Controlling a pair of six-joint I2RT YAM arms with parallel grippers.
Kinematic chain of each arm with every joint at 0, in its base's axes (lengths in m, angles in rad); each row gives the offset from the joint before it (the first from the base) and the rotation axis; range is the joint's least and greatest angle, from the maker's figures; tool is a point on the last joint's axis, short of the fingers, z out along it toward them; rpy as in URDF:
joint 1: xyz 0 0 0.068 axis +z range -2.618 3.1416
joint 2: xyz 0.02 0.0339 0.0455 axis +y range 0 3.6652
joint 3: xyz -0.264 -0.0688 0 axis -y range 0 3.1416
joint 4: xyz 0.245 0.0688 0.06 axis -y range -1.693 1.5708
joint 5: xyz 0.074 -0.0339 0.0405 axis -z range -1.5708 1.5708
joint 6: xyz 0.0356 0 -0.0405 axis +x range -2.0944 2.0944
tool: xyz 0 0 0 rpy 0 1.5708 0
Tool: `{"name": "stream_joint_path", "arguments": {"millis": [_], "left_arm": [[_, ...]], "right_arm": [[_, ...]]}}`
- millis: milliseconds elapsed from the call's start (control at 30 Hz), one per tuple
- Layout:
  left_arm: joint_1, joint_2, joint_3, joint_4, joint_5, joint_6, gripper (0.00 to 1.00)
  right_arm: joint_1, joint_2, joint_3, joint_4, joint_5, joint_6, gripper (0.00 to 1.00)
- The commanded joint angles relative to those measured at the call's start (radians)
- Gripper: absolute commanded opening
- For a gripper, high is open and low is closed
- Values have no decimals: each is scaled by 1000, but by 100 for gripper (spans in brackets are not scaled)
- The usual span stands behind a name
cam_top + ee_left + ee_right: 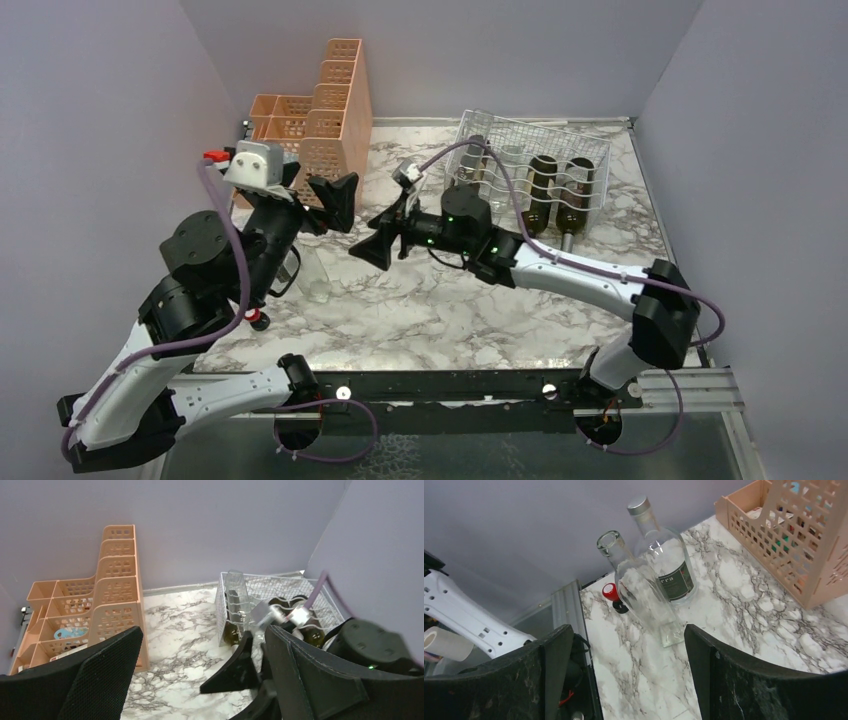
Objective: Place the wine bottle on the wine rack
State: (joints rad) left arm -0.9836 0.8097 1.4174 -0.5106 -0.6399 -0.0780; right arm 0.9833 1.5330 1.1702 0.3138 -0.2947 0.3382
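Observation:
Two clear glass wine bottles stand near the table's left edge: an uncapped square one point(644, 597) and, behind it, a silver-capped one with a dark label point(665, 562). In the top view clear bottles point(315, 275) show below the left arm and in the wine rack. My right gripper point(626, 675) is open and empty, a short way from the square bottle. My left gripper point(200, 680) is open too, raised and facing the wine rack point(300, 587), with a right finger point(235, 667) in front of it. The silvery wire wine rack point(590, 150) at the back right holds dark and clear bottles.
A peach perforated stepped organizer point(320, 120) stands at the back left, close behind the left gripper point(320, 190). A small red-capped object point(610, 591) lies by the bottles at the table's edge. The right gripper point(385, 232) and left gripper are close together. Walls enclose three sides.

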Motion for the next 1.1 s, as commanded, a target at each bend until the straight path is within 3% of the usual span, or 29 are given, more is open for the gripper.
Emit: {"name": "stream_joint_path", "arguments": {"millis": [0,367,567,800,1067], "left_arm": [[-1,-23,66,-24,13,11,99],[-1,-59,83,-46,-1,6,99],[-1,-63,81,-59,2,-1,99],[-1,-66,77,-64,2,-6,99],[-1,-67,72,-65,3,-13,99]], "right_arm": [[69,112,99,97,105,-31,84],[181,411,368,139,205,-146,84],[188,508,485,105,218,-175,78],[192,559,523,101,238,-220,60],[193,593,538,94,235,-225,59]]}}
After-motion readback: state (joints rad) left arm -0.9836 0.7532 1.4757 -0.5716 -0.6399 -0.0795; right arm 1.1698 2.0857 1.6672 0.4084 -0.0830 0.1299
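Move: Standing some 19 cm to the left of the right hand and about level with it fore and aft is the clear wine bottle, its middle roughly 17 cm lower. The silver-capped bottle stands about 8 cm farther left than the clear wine bottle and 4 cm farther out; the small red-capped bottle is some 12 cm left of the clear wine bottle and 8 cm nearer the base. From the left hand, the clear wine bottle lies about 11 cm left, level fore and aft, and 35 cm below. Sweeping left about 15 cm and sinking some 4 cm, the right hand brings its sideways-pointing fingers to the clear wine bottle's neck, easing to a stop as they close partway without gripping; the wrist rolls about 13 degrees, forward side up. The empty, open left hand draws off about 4 cm left, up and back. ##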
